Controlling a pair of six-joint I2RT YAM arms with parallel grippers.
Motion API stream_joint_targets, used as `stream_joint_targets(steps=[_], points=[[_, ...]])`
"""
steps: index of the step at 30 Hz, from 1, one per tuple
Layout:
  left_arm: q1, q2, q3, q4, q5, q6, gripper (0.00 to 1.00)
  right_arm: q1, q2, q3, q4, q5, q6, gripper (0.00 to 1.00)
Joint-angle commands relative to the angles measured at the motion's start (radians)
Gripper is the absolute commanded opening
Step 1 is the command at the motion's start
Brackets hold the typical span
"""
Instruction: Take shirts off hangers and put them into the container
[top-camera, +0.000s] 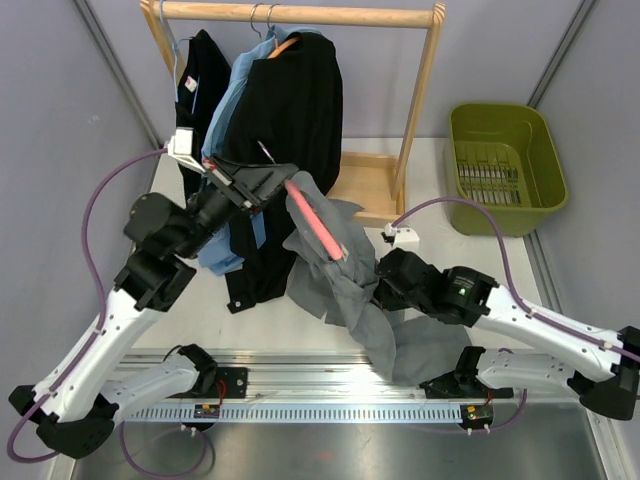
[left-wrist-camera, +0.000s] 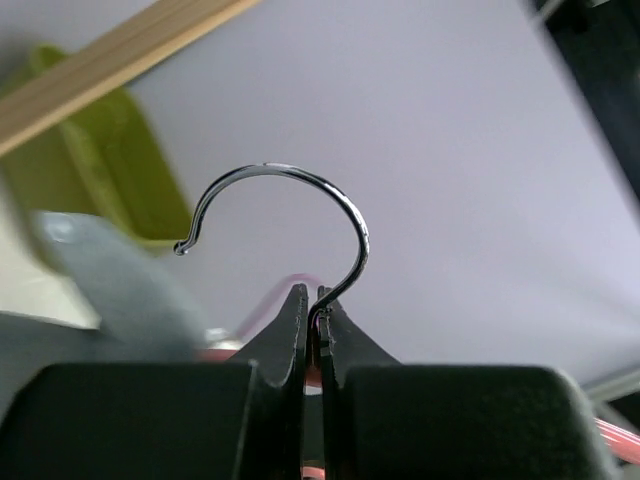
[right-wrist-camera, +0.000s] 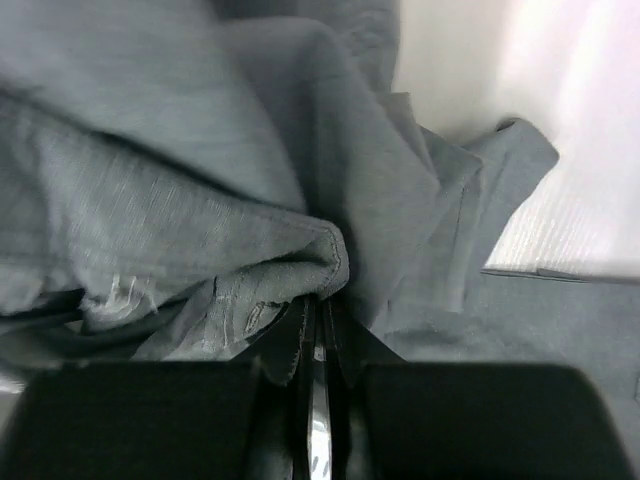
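Note:
My left gripper (top-camera: 262, 178) holds a pink hanger (top-camera: 312, 220) above the table; in the left wrist view its jaws (left-wrist-camera: 315, 295) are shut at the foot of the metal hook (left-wrist-camera: 300, 180). A grey shirt (top-camera: 335, 285) hangs off the hanger's lower end and trails onto the table. My right gripper (top-camera: 378, 283) is pressed into that cloth from the right. In the right wrist view its jaws (right-wrist-camera: 318, 305) are shut on a folded edge of the grey shirt (right-wrist-camera: 200, 200). The olive-green container (top-camera: 548, 160) stands at the back right, nothing in it.
Behind the arms, the wooden rack rail (top-camera: 300, 14) carries black shirts (top-camera: 295, 110) and a light blue one (top-camera: 225, 120) on hangers. The rack's wooden base tray (top-camera: 365, 185) lies between the hanging shirts and the container. Grey walls close in on both sides.

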Motion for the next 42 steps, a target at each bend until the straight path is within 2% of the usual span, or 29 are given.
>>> stream_joint_targets(steps=[1, 6, 8, 11, 12, 13, 14, 18, 19, 21, 22, 24, 29, 34, 42], points=[[0.006, -0.063, 0.082, 0.196, -0.016, -0.187, 0.0, -0.002, 0.055, -0.05, 0.083, -0.024, 0.005, 0.0], [0.011, -0.106, 0.015, 0.191, -0.035, -0.344, 0.0, -0.001, 0.143, -0.067, 0.121, -0.035, 0.012, 0.0], [0.016, -0.115, 0.042, 0.136, -0.044, -0.303, 0.0, 0.001, 0.163, -0.059, 0.111, -0.02, 0.015, 0.0], [0.02, -0.102, 0.153, -0.13, -0.094, -0.041, 0.0, -0.001, 0.155, -0.039, 0.08, 0.003, 0.016, 0.0], [0.02, -0.092, 0.227, -0.289, -0.128, 0.116, 0.0, -0.001, 0.144, -0.024, 0.057, 0.01, 0.015, 0.0], [0.02, -0.089, 0.248, -0.342, -0.151, 0.192, 0.0, 0.001, 0.131, -0.013, 0.043, 0.016, 0.012, 0.0], [0.02, -0.097, 0.25, -0.455, -0.212, 0.302, 0.0, -0.001, 0.097, -0.001, 0.014, 0.028, 0.007, 0.0], [0.02, -0.137, 0.118, -0.609, -0.384, 0.469, 0.0, 0.001, 0.002, 0.106, -0.044, 0.04, -0.034, 0.0], [0.02, -0.146, 0.084, -0.617, -0.406, 0.489, 0.0, 0.001, -0.02, 0.126, -0.052, 0.016, -0.047, 0.06], [0.02, -0.175, -0.017, -0.611, -0.406, 0.517, 0.0, 0.001, -0.031, 0.189, -0.086, -0.012, -0.076, 0.48], [0.02, -0.181, -0.048, -0.602, -0.398, 0.524, 0.0, 0.001, -0.044, 0.207, -0.098, -0.036, -0.083, 0.79], [0.02, -0.183, -0.097, -0.597, -0.404, 0.543, 0.0, 0.002, -0.066, 0.255, -0.119, -0.053, -0.114, 0.99], [0.02, -0.134, -0.128, -0.61, -0.429, 0.602, 0.0, 0.004, -0.144, 0.384, -0.126, -0.113, -0.177, 0.99], [0.019, -0.088, -0.138, -0.562, -0.394, 0.601, 0.0, 0.019, -0.109, 0.387, -0.057, -0.297, -0.223, 0.99], [0.008, -0.025, -0.089, -0.541, -0.332, 0.586, 0.0, 0.166, 0.038, 0.333, 0.081, -0.263, -0.241, 0.99]])
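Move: The left hand holds the pink hanger high, with the grey shirt still on it; the shirt's bunched middle is about 17 cm right, 1 cm back and 35 cm below, and the black shirt some 20 cm ahead, 2 cm left and 18 cm lower. From the right hand, pinching the shirt, the hanger's covered far end is about 10 cm left, level fore-and-aft and 13 cm higher; the shirt's middle is roughly 5 cm ahead, 7 left, 5 below. Keeping its grip at the hook, the left hand draws the hanger up some 7 cm and slightly back while the right, still pinching the grey shirt, sinks about 6 cm; the left then swings left and plunges nearly 30 cm from that peak, ending slightly forward, its wrist rolling so the fingers point downward. The right hand comes back up, opens wide and lets go of the shirt, climbs well above it, then veers back and left while dipping a little, bringing its open fingers up to the bare hanger's free end. ##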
